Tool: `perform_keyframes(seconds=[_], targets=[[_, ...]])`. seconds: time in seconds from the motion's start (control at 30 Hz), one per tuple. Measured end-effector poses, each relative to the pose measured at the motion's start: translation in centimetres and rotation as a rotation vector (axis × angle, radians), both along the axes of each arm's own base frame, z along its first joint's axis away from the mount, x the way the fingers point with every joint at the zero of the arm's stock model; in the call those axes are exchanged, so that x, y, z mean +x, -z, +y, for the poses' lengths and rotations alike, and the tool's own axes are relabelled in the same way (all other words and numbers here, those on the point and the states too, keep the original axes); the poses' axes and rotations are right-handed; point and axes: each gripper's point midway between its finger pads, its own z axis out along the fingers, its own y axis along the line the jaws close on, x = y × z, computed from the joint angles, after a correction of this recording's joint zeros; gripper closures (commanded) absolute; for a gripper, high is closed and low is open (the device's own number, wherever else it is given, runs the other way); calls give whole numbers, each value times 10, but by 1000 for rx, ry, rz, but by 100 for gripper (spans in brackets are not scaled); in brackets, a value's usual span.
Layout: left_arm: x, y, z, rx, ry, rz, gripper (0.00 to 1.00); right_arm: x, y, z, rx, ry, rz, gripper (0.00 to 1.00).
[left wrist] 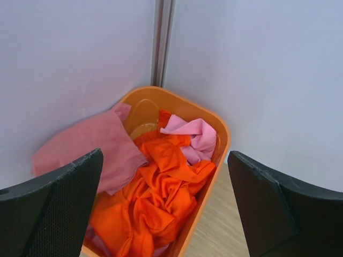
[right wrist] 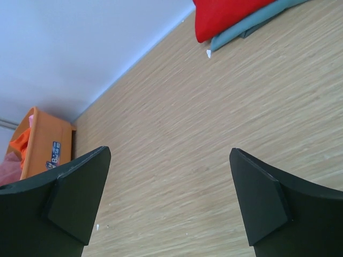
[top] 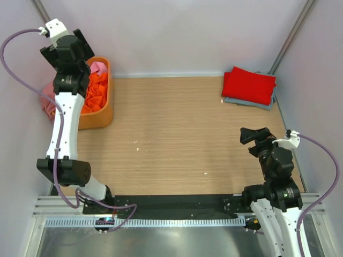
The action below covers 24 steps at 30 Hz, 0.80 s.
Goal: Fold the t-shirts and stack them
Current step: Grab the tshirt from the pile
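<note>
An orange plastic tub (top: 102,115) at the table's far left holds a crumpled bright orange t-shirt (top: 95,88) and a light pink t-shirt (top: 98,68). A dusty rose t-shirt (top: 47,101) hangs over its left rim. The left wrist view shows the orange shirt (left wrist: 161,187), the pink shirt (left wrist: 193,136) and the rose shirt (left wrist: 102,144). My left gripper (top: 65,47) hovers open and empty above the tub (left wrist: 150,92). A folded red t-shirt (top: 249,84) lies on a folded grey-blue t-shirt (top: 252,103) at the far right. My right gripper (top: 256,134) is open and empty above the table's right side.
The wooden table (top: 177,134) is walled by grey panels at the back and both sides. The right wrist view shows the red shirt (right wrist: 230,16), the grey-blue shirt (right wrist: 252,27) and the tub (right wrist: 45,144) far off.
</note>
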Motion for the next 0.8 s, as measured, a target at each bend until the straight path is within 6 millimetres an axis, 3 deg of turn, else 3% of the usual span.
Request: perform_keyframes(seconds=[0.17, 0.27, 0.37, 0.47, 0.6, 0.8], targets=[[16, 24, 8, -65, 6, 45, 0, 9, 12, 24, 50, -117, -24, 0], [26, 44, 14, -104, 14, 77, 0, 19, 44, 54, 113, -264, -23, 0], [38, 69, 32, -154, -7, 109, 1, 26, 116, 78, 207, -364, 111, 0], [51, 107, 51, -200, -32, 176, 3, 10, 198, 89, 267, -391, 383, 0], [70, 163, 58, -242, -25, 284, 4, 19, 196, 103, 261, -460, 367, 0], [92, 234, 45, -308, 38, 416, 5, 15, 196, 120, 203, -522, 356, 0]])
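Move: Some 34 cm below the left hand, about 8 cm ahead and 4 cm to its left, lies the middle of the orange t-shirt in the bin. The pink t-shirt sits about 10 cm farther out than the orange one and 2 cm to its right; the mauve t-shirt hangs over the bin's left side, level with the orange one and 16 cm left of it. From the right hand, the orange t-shirt is roughly 59 cm left, 27 cm ahead and 14 cm lower. Sinking fast, the left hand goes down about 23 cm and forward some 9 cm, with a lean to the left, into the bin's mouth towards the orange t-shirt, fingers wide open and tipping down as its left side dips. The right hand drops about 20 cm, then slides on left low over the bare table, turning some 30 degrees counter-clockwise and tipping down, fingers open. ##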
